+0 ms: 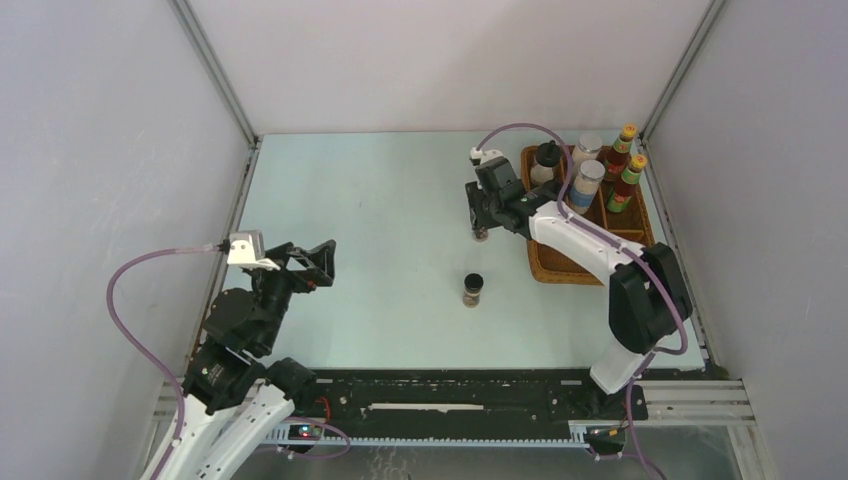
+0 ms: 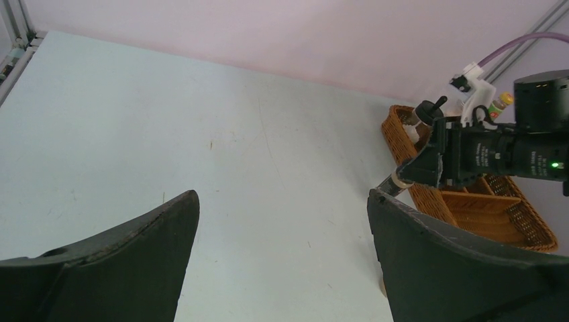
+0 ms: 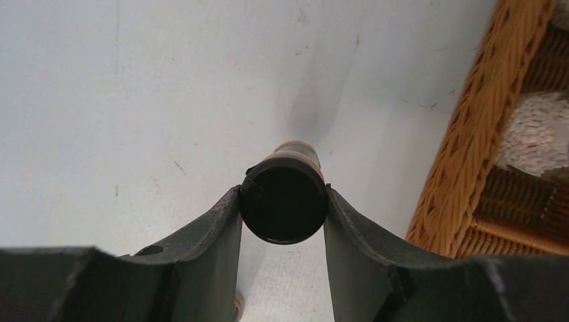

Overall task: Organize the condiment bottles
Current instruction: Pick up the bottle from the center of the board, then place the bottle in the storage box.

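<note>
My right gripper [image 1: 481, 226] [image 3: 284, 203] is shut on a tiny dark jar [image 3: 284, 201] just left of the wicker tray [image 1: 560, 268]. Both fingers press the sides of its black lid. The jar's lower end [image 2: 396, 182] shows under that gripper in the left wrist view. A second tiny dark jar [image 1: 473, 289] stands upright on the table, nearer the arms. In the tray stand a black-lidded white jar [image 1: 545, 163], two silver-lidded jars [image 1: 587, 150] [image 1: 586, 183] and two red sauce bottles [image 1: 621, 152] [image 1: 627, 182]. My left gripper [image 1: 315, 262] [image 2: 282, 198] is open and empty at the left.
The tray's woven rim [image 3: 463, 154] runs close to the right of the held jar, and the near compartments [image 2: 496, 215] hold nothing. White enclosure walls stand around the pale table [image 1: 380, 220].
</note>
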Controlling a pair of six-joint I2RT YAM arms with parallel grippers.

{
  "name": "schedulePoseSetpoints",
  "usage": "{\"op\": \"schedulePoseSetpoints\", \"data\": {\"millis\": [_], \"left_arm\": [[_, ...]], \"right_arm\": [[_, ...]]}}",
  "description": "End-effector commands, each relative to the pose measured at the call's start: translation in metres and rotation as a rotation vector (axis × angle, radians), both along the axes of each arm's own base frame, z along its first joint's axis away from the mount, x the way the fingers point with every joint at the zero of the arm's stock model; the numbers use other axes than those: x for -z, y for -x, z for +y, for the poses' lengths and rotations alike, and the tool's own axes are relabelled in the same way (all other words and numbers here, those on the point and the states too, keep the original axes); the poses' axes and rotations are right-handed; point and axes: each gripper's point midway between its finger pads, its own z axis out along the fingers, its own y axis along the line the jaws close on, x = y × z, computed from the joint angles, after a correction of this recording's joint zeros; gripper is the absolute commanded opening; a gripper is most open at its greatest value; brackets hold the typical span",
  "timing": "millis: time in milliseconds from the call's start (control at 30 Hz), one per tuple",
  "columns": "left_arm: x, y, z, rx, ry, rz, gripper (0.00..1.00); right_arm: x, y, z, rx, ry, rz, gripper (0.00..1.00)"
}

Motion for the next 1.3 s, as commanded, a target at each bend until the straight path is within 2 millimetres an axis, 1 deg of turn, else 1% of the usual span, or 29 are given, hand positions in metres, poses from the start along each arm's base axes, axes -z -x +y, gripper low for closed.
{"op": "schedulePoseSetpoints", "data": {"millis": [0, 133, 267, 400, 500, 667, 733, 833, 1067, 1267], "left_arm": [[-0.001, 0.001, -0.001, 0.010, -0.007, -0.012, 1.00], [-0.003, 0.002, -0.002, 0.015, -0.002, -0.016, 1.00], [-0.005, 0.003, -0.002, 0.022, 0.005, -0.021, 1.00], [-0.007, 0.005, -0.003, 0.027, 0.013, -0.028, 1.00], [-0.009, 0.007, -0.002, 0.029, 0.018, -0.033, 1.00], [-0.008, 0.010, -0.002, 0.035, 0.027, -0.035, 1.00], [-0.009, 0.011, -0.002, 0.038, 0.032, -0.037, 1.00], [-0.009, 0.012, -0.002, 0.043, 0.036, -0.037, 1.00], [-0.007, 0.012, -0.004, 0.051, 0.043, -0.035, 1.00], [-0.005, 0.014, -0.003, 0.053, 0.045, -0.036, 1.00]], "right_arm": [[-0.067, 0.000, 0.004, 0.008, -0.082, -0.124, 0.00], [-0.090, 0.010, -0.004, 0.033, -0.107, -0.153, 0.00], [-0.107, 0.020, -0.017, 0.077, -0.110, -0.171, 0.00], [-0.118, 0.033, -0.034, 0.134, -0.104, -0.179, 0.00], [-0.121, 0.041, -0.049, 0.182, -0.099, -0.184, 0.00], [-0.118, 0.054, -0.082, 0.280, -0.106, -0.188, 0.00], [-0.118, 0.059, -0.100, 0.335, -0.118, -0.197, 0.00], [-0.114, 0.066, -0.130, 0.428, -0.136, -0.203, 0.00], [-0.093, 0.080, -0.194, 0.622, -0.151, -0.203, 0.00], [-0.068, 0.092, -0.236, 0.759, -0.145, -0.178, 0.00]]}}
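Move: The right hand already holds the small black-capped bottle by its cap, just off the board. The basket's empty front compartment lies about 24 cm to its right, 5 cm back and 10 cm below. The black-lidded shaker is some 15 cm right and 6 cm ahead, the blue-label jar 22 cm right and 8 cm ahead; the second small bottle stands 13 cm back and 2 cm left. From the left hand, that compartment is roughly 52 cm right, 13 cm ahead and far below. Keeping its grip on the bottle's cap, the right hand first lifts it about 11 cm, easing back a little, then swings briskly some 20 cm to the right and back towards the basket's front compartment, sinking about 4 cm at the end. The hand turns clockwise nearly 40 degrees as it goes, its fingers tipping up slightly. ##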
